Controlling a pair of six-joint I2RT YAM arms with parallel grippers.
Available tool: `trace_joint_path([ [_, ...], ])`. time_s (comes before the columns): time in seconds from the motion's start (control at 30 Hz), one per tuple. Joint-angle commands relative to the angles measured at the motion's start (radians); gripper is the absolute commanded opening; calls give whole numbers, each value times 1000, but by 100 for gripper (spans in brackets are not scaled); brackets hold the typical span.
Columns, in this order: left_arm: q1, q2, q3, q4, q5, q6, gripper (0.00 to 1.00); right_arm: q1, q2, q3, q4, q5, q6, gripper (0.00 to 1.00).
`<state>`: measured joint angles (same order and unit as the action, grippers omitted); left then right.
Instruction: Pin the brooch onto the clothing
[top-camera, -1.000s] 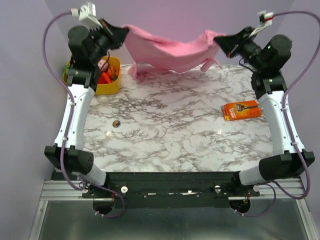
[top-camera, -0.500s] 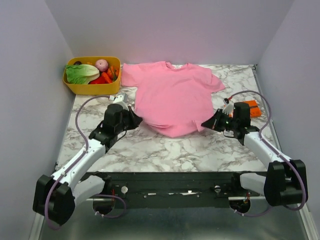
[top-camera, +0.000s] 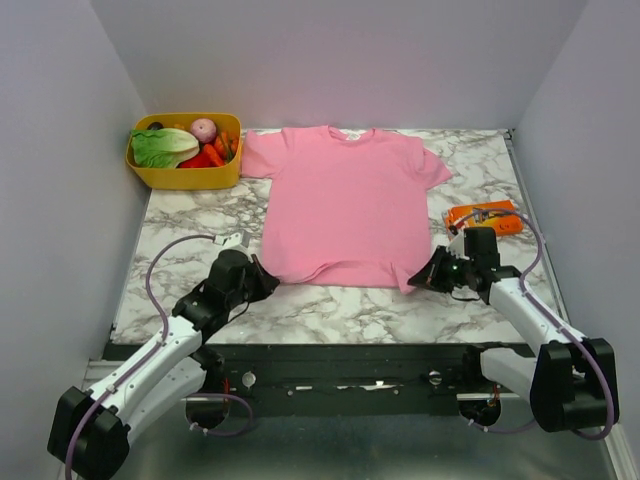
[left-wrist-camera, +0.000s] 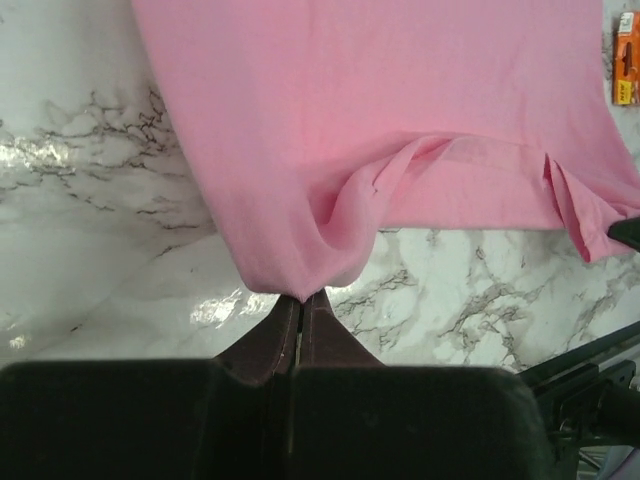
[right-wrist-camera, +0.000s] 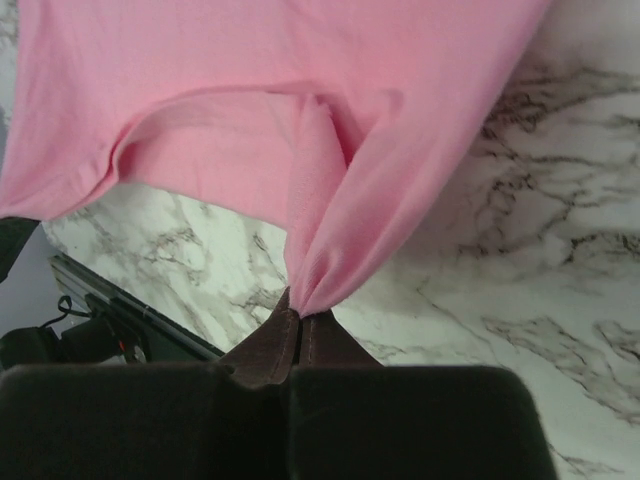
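Observation:
The clothing (top-camera: 345, 200), a pink T-shirt, lies spread flat on the marble table (top-camera: 190, 225) with its neck at the far side. My left gripper (top-camera: 268, 283) is shut on the shirt's near left hem corner. In the left wrist view the fabric (left-wrist-camera: 380, 100) bunches into the closed left gripper (left-wrist-camera: 300, 296). My right gripper (top-camera: 415, 280) is shut on the near right hem corner. The right wrist view shows a pinched fold of the shirt (right-wrist-camera: 250, 90) running into the closed right gripper (right-wrist-camera: 298, 314). The brooch is not visible in any view.
A yellow tub (top-camera: 185, 181) holding lettuce and other vegetables stands at the back left corner. An orange packet (top-camera: 485, 217) lies by the shirt's right side, just behind my right arm, and shows again as the orange packet (left-wrist-camera: 625, 65). Walls enclose three sides.
The shirt hung in the air between both raised grippers at the back. Both arms have come down and toward the near edge, drawing the shirt flat over the table.

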<state>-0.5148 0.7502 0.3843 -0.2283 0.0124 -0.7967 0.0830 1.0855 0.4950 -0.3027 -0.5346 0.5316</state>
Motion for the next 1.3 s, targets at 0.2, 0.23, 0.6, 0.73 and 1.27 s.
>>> trace_joint_path([
  [0.2,-37,-164,-30,-183,-101,-87,0,-5,-114,-42,-200,74,1,1],
  [0.23,-39,-181,-32,-196,-101,-91,0,-5,-122,-39,-207,96,2,1],
  [0.6,-162,-229,-99,-302,-167,-277,0,-6,-76,-3,-243,157,7,8],
  [0.73,-231,-262,-104,-408,-264,-413,0,-6,-38,4,-260,125,4,18],
  [1.27,-251,-88,53,-363,-410,-271,87,8,-164,140,-412,203,-56,88],
])
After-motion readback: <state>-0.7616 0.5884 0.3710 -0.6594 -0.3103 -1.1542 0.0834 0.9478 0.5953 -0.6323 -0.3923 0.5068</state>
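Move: The left hand holds the clothing's near left corner; its laying-down spot is bare table about 7 cm back, 2 cm left and 6 cm below, with the table's front edge 11 cm straight back and the brooch roughly 10 cm ahead, 9 cm left. The right hand's corner goes about 4 cm back, 2 cm right, 4 cm down; the orange pack lies some 16 cm ahead and 16 cm right. Still pinching the two bottom corners, both hands draw the clothing back towards the bases while lowering it, the left about 7 cm with a brief rise midway and a counter-clockwise turn, the right about 4.5 cm, drifting right. Both tip their fingers down over 10 degrees, open wide to let go, then rise slightly forward, the right by some 5 cm, the left only a little. ##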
